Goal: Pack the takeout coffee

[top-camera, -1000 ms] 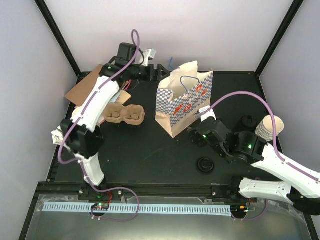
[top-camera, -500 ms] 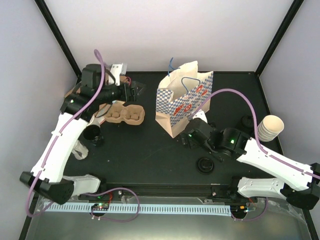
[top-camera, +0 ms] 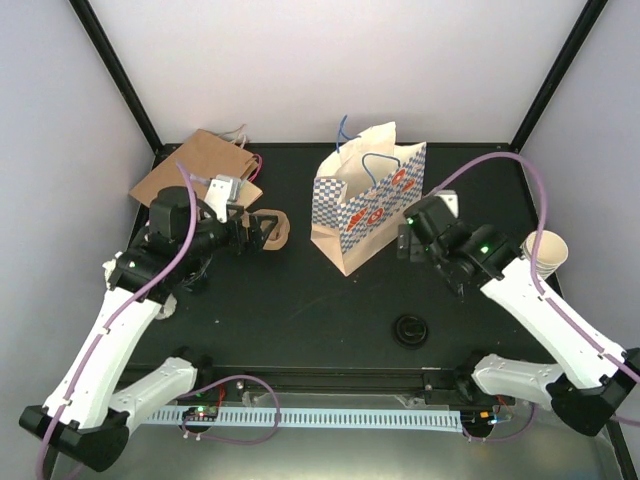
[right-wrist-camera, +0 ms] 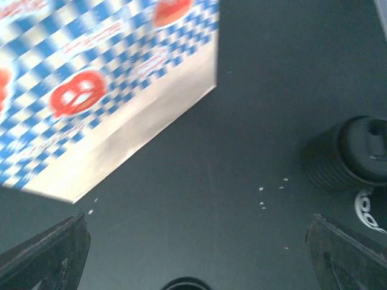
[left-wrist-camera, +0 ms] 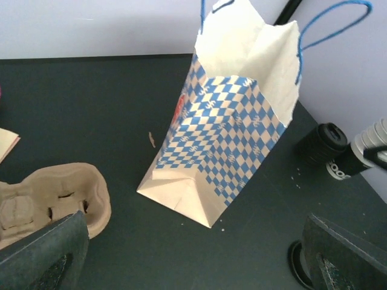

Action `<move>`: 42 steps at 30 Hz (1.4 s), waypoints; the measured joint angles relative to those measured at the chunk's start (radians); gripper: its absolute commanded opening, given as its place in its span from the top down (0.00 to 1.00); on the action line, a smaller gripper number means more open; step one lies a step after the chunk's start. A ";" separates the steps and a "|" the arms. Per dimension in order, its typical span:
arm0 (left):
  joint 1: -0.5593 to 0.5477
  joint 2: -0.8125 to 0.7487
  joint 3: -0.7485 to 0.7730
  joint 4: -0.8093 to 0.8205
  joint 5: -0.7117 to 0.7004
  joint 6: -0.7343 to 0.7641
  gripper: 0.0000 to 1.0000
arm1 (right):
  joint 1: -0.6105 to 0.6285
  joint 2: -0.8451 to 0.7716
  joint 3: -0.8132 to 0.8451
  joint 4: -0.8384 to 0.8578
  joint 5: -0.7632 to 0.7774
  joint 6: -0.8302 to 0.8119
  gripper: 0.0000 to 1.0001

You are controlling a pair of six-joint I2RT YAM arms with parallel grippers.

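Observation:
One takeout coffee (top-camera: pixel 410 328) shows from above as a round black lid on the near middle of the table. Its edge also shows low in the right wrist view (right-wrist-camera: pixel 184 284) and behind the right finger in the left wrist view (left-wrist-camera: pixel 294 266). The blue-and-white checked paper bag (top-camera: pixel 365 205) stands open at the back centre. My left gripper (top-camera: pixel 256 232) is open above the cardboard cup carrier (top-camera: pixel 279 228), facing the bag (left-wrist-camera: pixel 236 121). My right gripper (top-camera: pixel 404 243) is open beside the bag's right side (right-wrist-camera: pixel 91 90), holding nothing.
A stack of cream paper cups (top-camera: pixel 545 255) stands at the right edge. A stack of black lids (right-wrist-camera: pixel 344 157) sits near it, also seen in the left wrist view (left-wrist-camera: pixel 320 142). Flat brown paper (top-camera: pixel 195 170) lies at the back left. The carrier (left-wrist-camera: pixel 54 199) is empty.
The left arm swung from the bag to the left and forward, so its gripper is now over the carrier. The right gripper moved back and right along the bag. Both jaws spread wider.

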 measured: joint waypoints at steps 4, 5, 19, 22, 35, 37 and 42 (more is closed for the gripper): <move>0.000 -0.036 -0.071 0.049 0.053 0.005 0.01 | -0.166 -0.006 0.045 -0.038 -0.013 -0.004 0.00; 0.000 -0.041 -0.087 0.058 0.063 0.005 0.01 | -0.207 -0.010 0.052 -0.045 -0.014 -0.005 0.00; 0.000 -0.156 -0.263 0.166 0.167 -0.005 0.01 | -0.631 -0.052 0.137 -0.100 -0.072 -0.016 0.00; 0.000 -0.163 -0.274 0.172 0.180 -0.005 0.01 | -0.659 -0.046 0.139 -0.100 -0.072 -0.008 0.00; 0.000 -0.191 -0.290 0.171 0.226 -0.015 0.01 | -0.704 -0.010 0.150 -0.133 -0.037 0.076 0.00; 0.000 -0.190 -0.290 0.171 0.228 -0.023 0.01 | -0.728 0.003 0.159 -0.151 -0.027 0.093 0.00; 0.000 -0.176 -0.290 0.171 0.234 -0.032 0.01 | -0.827 0.050 0.175 -0.161 -0.038 0.110 0.09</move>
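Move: The upright stack of white cups is about 25 cm to the right hand's right, 1 cm ahead and 16 cm below it. The ribbed black lid stack stands beside it, some 19 cm right and 5 cm ahead of the hand, 20 cm down. The paper bag is about 10 cm ahead and 10 cm left, while a loose lid lies 16 cm back and 2 cm left. From the left hand, the cup stack is roughly 57 cm right, level fore and aft, 24 cm lower. The empty right hand swings about 22 cm to the right, away from the paper bag and towards the lid stack and the white cups, rising some 4 cm early and easing back down a little, while it turns about 50 degrees clockwise so the downward-slanting fingers, still practically wide open, come to point forward and right. Meanwhile the empty, open left hand draws back and sinks, about 4 cm each way, turning slightly clockwise and touching nothing. ##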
